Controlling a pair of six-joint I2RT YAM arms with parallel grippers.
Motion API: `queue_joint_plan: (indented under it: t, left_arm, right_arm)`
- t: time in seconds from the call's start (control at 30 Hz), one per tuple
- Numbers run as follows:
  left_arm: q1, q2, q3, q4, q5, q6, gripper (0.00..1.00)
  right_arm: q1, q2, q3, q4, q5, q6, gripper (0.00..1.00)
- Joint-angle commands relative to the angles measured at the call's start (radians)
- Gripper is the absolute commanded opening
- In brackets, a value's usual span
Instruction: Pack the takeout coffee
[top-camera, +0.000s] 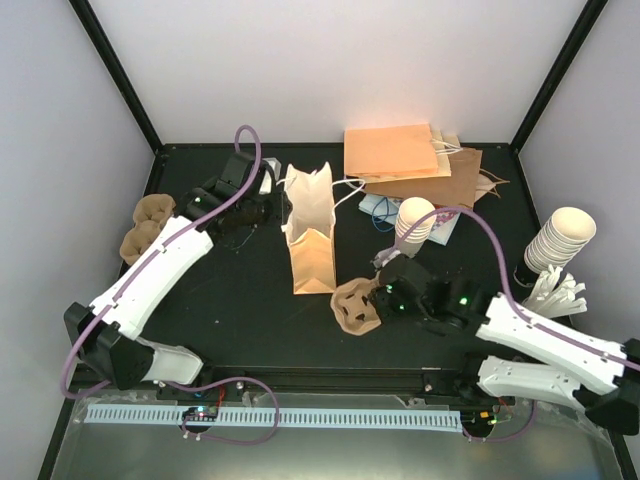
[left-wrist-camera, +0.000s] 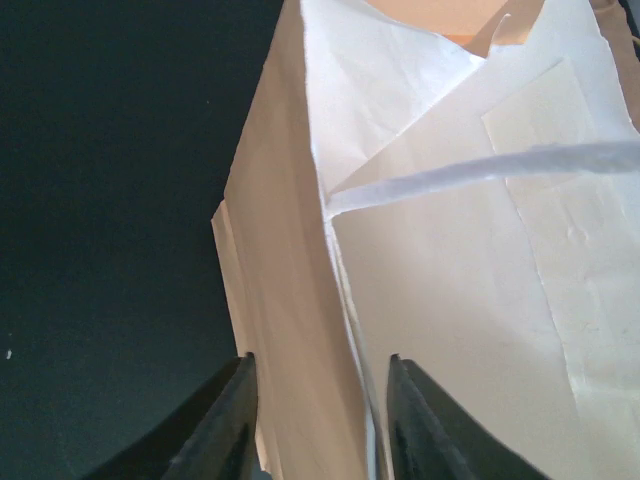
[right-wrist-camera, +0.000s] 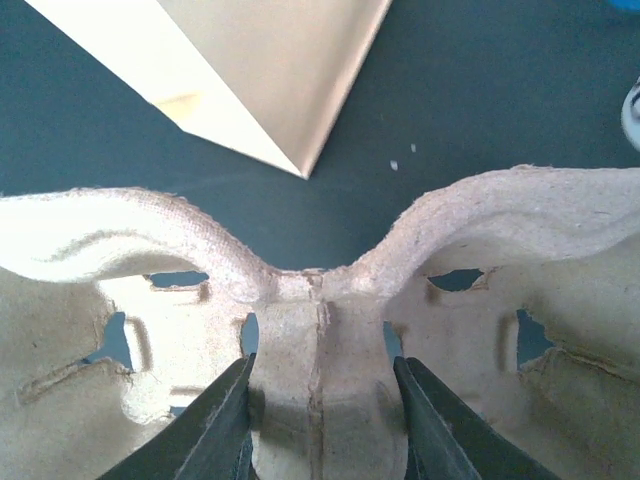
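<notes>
No lidded coffee cup clearly shows in any view. A brown paper bag (top-camera: 310, 235) stands open in the middle of the table. My left gripper (top-camera: 272, 205) is at its left rim. In the left wrist view its jaws (left-wrist-camera: 320, 400) stand apart, one either side of the bag's side wall (left-wrist-camera: 300, 300), so it is open. My right gripper (top-camera: 383, 293) is shut on the middle rib of a brown pulp cup carrier (top-camera: 357, 305). In the right wrist view the rib (right-wrist-camera: 320, 350) fills the gap between the fingers (right-wrist-camera: 320, 400).
Flat brown paper bags (top-camera: 410, 155) lie at the back. One stack of lidless white cups (top-camera: 415, 222) stands behind my right gripper, another (top-camera: 560, 240) at the far right with white pieces (top-camera: 555, 295) beside it. More pulp carriers (top-camera: 145, 225) lie far left.
</notes>
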Motion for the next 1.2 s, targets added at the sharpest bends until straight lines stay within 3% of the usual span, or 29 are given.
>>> queue_joint_plan:
  t: [0.0,0.27,0.77,0.93,1.17]
  left_arm:
    - [-0.003,0.031,0.087,-0.092,0.023,0.037,0.33]
    - [-0.003,0.016,0.176,-0.192,0.055,0.171,0.02]
    - [-0.012,-0.067,0.171,-0.248,0.281,0.330,0.02]
    - [-0.013,-0.101,0.159,-0.252,0.312,0.342,0.02]
    - [-0.016,-0.136,0.137,-0.247,0.363,0.368,0.02]
  right_arm:
    - [0.005,-0.068,0.118,-0.096,0.035,-0.045,0.38]
    - [0.005,-0.068,0.450,-0.224,-0.041,-0.179,0.38]
    - [0.004,0.189,0.966,-0.185,-0.368,-0.290,0.35]
    - [0.001,0.263,0.968,-0.121,-0.523,-0.299,0.35]
    - [-0.060,0.274,0.782,0.045,-0.716,-0.285,0.34]
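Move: The standing paper bag is on both hands' way. My left hand's open fingers already straddle its left rim, so its middle lies some 5 cm right, 3 cm back and 12 cm below them. From my right hand, which holds the cup carrier, the bag is about 14 cm ahead and 15 cm left, its rim well above the fingers. The paper cups stand some 15 cm ahead and 6 cm right of my right hand; the flat bags, about 31 cm ahead and 7 cm right. I shut my left fingers on the bag's left rim and pinch it, then pull back about 7 cm and up nearly 6 while turning clockwise some 25 degrees. My right hand keeps the cup carrier, lifts it steeply by nearly 30 cm, then swings it left towards the bag's mouth and starts down, rolling its left side up and turning counter-clockwise as it goes. ##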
